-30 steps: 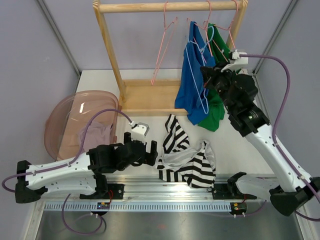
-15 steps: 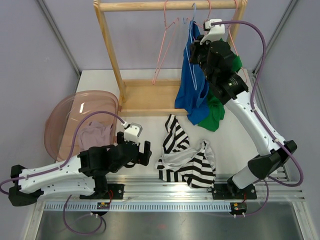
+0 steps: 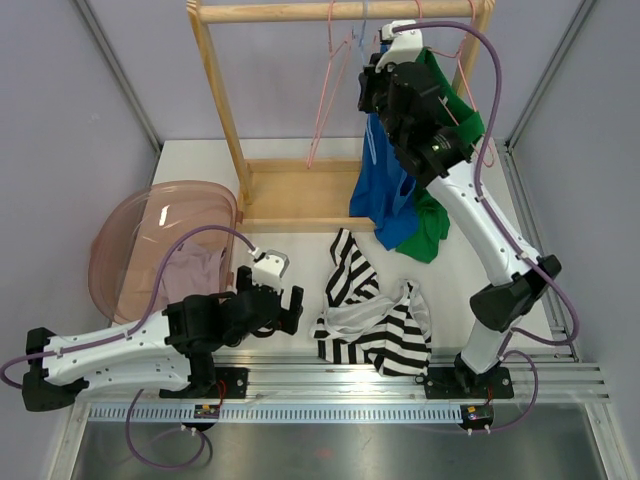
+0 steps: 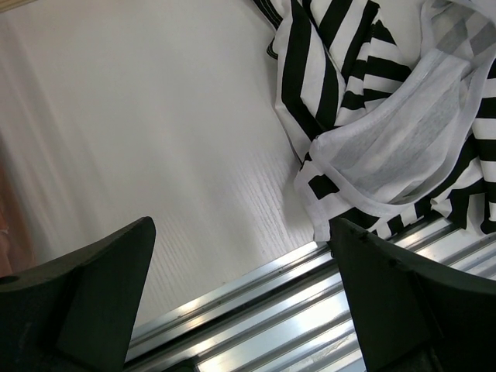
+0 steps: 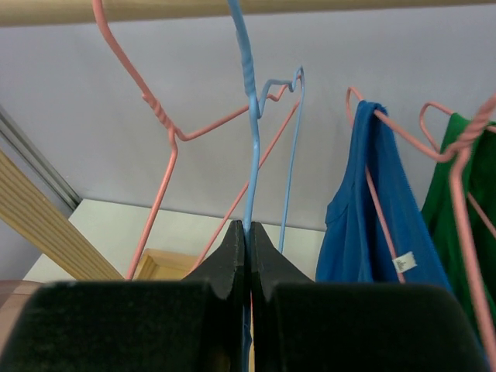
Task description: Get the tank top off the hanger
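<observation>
A black-and-white striped tank top [image 3: 385, 325] [image 4: 372, 116] lies crumpled on the table near the front rail, off any hanger. My right gripper [image 3: 372, 72] [image 5: 248, 229] is raised high by the wooden rack's top bar [image 3: 300, 12], shut on the wire of a bare blue hanger [image 5: 249, 93]. The hanger's hook reaches up to the bar [image 5: 310, 6]. My left gripper [image 3: 290, 308] [image 4: 240, 232] hovers low over the table just left of the striped top, open and holding nothing.
A blue tank top [image 3: 385, 190] [image 5: 372, 209] and a green one [image 3: 440, 215] [image 5: 473, 178] hang on pink hangers right of my right gripper. An empty pink hanger [image 3: 325, 100] [image 5: 163, 132] hangs left of it. A pink basin [image 3: 150, 240] with clothes sits left; a metal rail [image 3: 350, 380] runs along the front.
My right arm has risen and swung left, carrying the blue hanger from among the hanging tops up to the bar. The left arm has shifted slightly and stays open.
</observation>
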### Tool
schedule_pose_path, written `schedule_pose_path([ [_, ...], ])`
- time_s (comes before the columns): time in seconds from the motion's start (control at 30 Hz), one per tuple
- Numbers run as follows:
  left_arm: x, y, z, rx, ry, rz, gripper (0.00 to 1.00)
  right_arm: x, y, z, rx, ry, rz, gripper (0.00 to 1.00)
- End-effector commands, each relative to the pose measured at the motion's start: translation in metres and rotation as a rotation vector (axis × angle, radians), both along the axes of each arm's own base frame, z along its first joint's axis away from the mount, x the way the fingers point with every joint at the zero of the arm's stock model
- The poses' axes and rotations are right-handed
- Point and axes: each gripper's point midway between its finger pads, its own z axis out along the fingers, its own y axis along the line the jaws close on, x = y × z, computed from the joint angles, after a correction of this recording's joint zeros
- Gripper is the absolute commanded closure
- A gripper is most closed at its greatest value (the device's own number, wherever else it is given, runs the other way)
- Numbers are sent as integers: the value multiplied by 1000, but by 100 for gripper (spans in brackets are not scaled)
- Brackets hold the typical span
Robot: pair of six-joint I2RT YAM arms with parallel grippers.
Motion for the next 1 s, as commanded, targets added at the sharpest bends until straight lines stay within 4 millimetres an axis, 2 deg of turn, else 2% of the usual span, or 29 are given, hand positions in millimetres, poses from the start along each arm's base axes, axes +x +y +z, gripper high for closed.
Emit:
schedule_pose_path([
  [0.0,6,-2,13,-54,-39,26,1,8,20,-10,-45,8,-20,100],
  [0.03,6,-2,14,-56,-39,28,1,3,32,-12,-48,10,-7,100],
  [0.07,6,-1,15,-60,-39,32,1,3,37,-12,-46,11,-9,100],
  [0.13,5,1,14,-57,-38,35,1,6,53,-24,-59,28,-8,100],
  [0.17,5,1,14,-62,-37,39,1,1,62,-18,-55,22,8,100],
  [0.2,5,2,14,-62,-38,43,1,5,74,-29,-70,39,17,100],
  [0.23,5,3,15,-63,-38,45,1,5,80,-31,-73,42,26,100],
  [0.27,5,3,15,-70,-36,46,1,0,89,-24,-65,33,46,100],
  [0.3,5,4,14,-70,-35,49,1,4,99,-34,-79,47,59,100],
  [0.33,5,4,14,-72,-36,53,1,2,103,-28,-69,35,66,100],
  [0.4,5,5,13,-78,-35,57,1,-1,117,-33,-74,40,95,100],
  [0.47,5,4,11,-85,-32,61,1,-3,121,-33,-67,38,100,100],
  [0.57,4,-3,10,-103,-24,51,1,-6,117,-34,-65,43,93,100],
  [0.63,4,-13,10,-123,-14,35,1,-13,109,-24,-58,31,89,97],
  [0.67,3,-18,10,-129,-9,25,1,-15,108,-33,-73,47,93,89],
  [0.7,2,-28,14,-163,-3,5,1,-27,96,-14,-50,22,97,75],
  [0.73,2,-35,10,-155,7,-7,1,-33,90,-9,-38,11,95,69],
  [0.77,2,-41,10,-163,10,-15,1,-35,87,-17,-36,13,89,64],
  [0.8,2,-51,12,-184,12,-30,1,-52,67,10,6,-33,80,58],
  [0.83,3,-57,11,-184,14,-35,1,-59,60,17,20,-47,78,47],
  [0.87,5,-66,8,-165,22,-37,1,-64,55,11,12,-41,76,46],
  [0.9,6,-73,9,-170,23,-42,1,-82,35,32,45,-74,71,40],
  [0.93,8,-79,10,-170,25,-45,1,-90,28,36,48,-78,76,39],
  [0.97,9,-85,9,-160,25,-50,1,-96,22,26,20,-56,79,29],
])
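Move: About 13 cm above the right hand and 7 cm ahead runs the rack's wooden rod; the spot for the held blue hanger is some 11 cm to the left along it. The empty pink hanger hangs roughly 8 cm left, 7 cm ahead and 3 cm higher, and the blue tank top about 10 cm right, 9 cm ahead, 12 cm lower. The striped tank top's middle lies 18 cm right of the left hand, 3 cm ahead and 15 cm below. Keeping its pinch on the empty blue hanger, the right hand carries it about 11 cm left along the rod towards the pink hanger, sinking some 3 cm early on. It pauses, opens and lets go, then backs off towards the base and rightward. Late on, the open left hand swings about 5 cm right and slightly down towards the striped tank top. ##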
